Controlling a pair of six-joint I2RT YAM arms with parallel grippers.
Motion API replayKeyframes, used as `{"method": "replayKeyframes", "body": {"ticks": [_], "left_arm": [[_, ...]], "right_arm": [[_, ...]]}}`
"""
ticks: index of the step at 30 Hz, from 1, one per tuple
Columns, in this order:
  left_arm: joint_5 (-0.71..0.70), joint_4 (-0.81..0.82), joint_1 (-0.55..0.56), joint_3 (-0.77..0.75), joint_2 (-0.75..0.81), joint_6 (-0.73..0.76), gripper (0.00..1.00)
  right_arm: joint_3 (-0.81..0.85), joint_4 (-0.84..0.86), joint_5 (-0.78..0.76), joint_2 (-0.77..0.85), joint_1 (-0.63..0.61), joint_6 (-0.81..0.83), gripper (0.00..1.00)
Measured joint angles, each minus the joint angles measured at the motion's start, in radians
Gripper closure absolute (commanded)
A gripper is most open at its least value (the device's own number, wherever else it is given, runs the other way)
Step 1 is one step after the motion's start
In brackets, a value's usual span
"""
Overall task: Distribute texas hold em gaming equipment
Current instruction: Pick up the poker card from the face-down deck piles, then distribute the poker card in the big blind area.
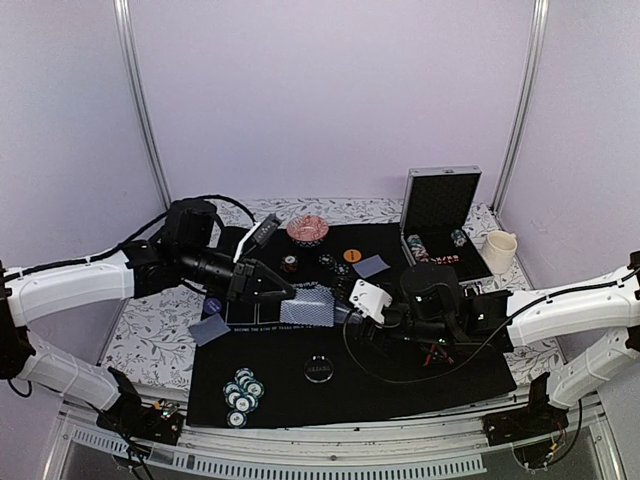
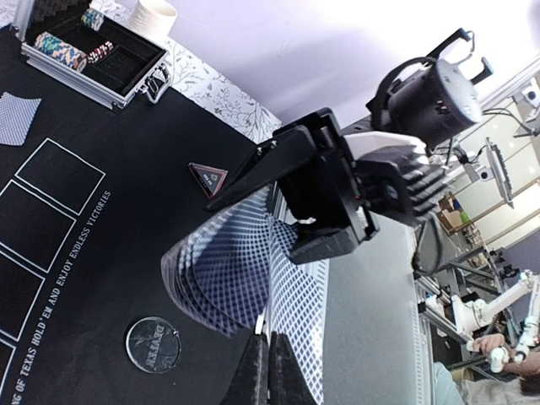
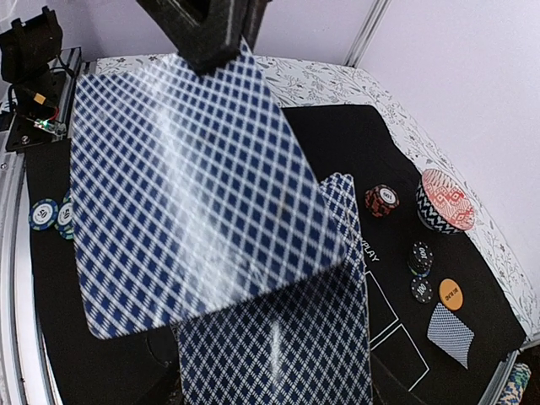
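Over the middle of the black mat (image 1: 420,385), my right gripper (image 1: 352,306) is shut on a fanned deck of blue-backed cards (image 2: 215,274). My left gripper (image 2: 268,336) is shut on the edge of one card (image 2: 299,337) at the fan's side. That card (image 3: 194,194) covers much of the upper part of the right wrist view, with the deck (image 3: 278,346) showing below it. Single cards (image 1: 210,328) (image 1: 372,265) lie on the mat. Teal chips (image 1: 243,395) sit near the front. A red chip (image 3: 381,200), black chips (image 3: 420,257), an orange button (image 3: 450,294), a clear round button (image 2: 153,344) and a red-edged triangle (image 2: 207,178) also lie there.
An open silver case (image 1: 440,215) with chips inside stands at the back right, a cream cup (image 1: 498,250) beside it. A red-patterned bowl (image 1: 307,230) sits at the mat's far edge. Cables trail from both arms over the mat.
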State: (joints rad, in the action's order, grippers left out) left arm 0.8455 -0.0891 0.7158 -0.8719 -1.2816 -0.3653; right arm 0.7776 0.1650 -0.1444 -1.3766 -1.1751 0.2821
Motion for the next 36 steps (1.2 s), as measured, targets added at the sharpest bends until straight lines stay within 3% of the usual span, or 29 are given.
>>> {"method": "replayKeyframes", "body": {"ticks": [12, 18, 28, 36], "left_arm": [[0.0, 0.157, -0.098, 0.037, 0.049, -0.135, 1.0], [-0.109, 0.291, -0.142, 0.047, 0.009, -0.211, 1.0], [-0.282, 0.546, -0.141, 0.009, -0.363, -0.425, 1.0], [-0.399, 0.721, -0.069, -0.239, -0.728, -0.552, 1.0]], "right_arm": [[-0.038, 0.02, -0.064, 0.009, 0.052, -0.062, 0.52], [-0.04, 0.014, -0.113, 0.011, 0.088, -0.107, 0.52], [-0.054, -0.021, -0.169, 0.064, 0.111, -0.148, 0.52], [-0.061, -0.049, -0.187, 0.098, 0.111, -0.159, 0.52]]}}
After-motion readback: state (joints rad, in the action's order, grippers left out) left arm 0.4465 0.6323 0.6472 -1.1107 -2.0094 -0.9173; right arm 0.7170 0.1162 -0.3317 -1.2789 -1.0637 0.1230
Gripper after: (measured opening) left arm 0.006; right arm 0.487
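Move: The left fingers already hold one card, just drawn off the deck. The face-down card by the orange big blind chip lies about 26 cm ahead of the left hand, 15 cm to its right and 22 cm below. That chip stands 3 cm beyond and 3 cm left of the face-down card. The held deck is some 8 cm right of the left hand and 4 cm lower. From the right hand, the face-down card is about 26 cm ahead, 6 cm right and 17 cm below. Bring the left gripper forward about 21 cm towards the face-down card by the big blind chip, keeping the card pinched; rise slightly first, then sink some 13 cm, swinging right at the end and turning the wrist about 35 degrees counter-clockwise. Meanwhile carry the deck in the right hand right and forward, turning it clockwise, grip unchanged. ##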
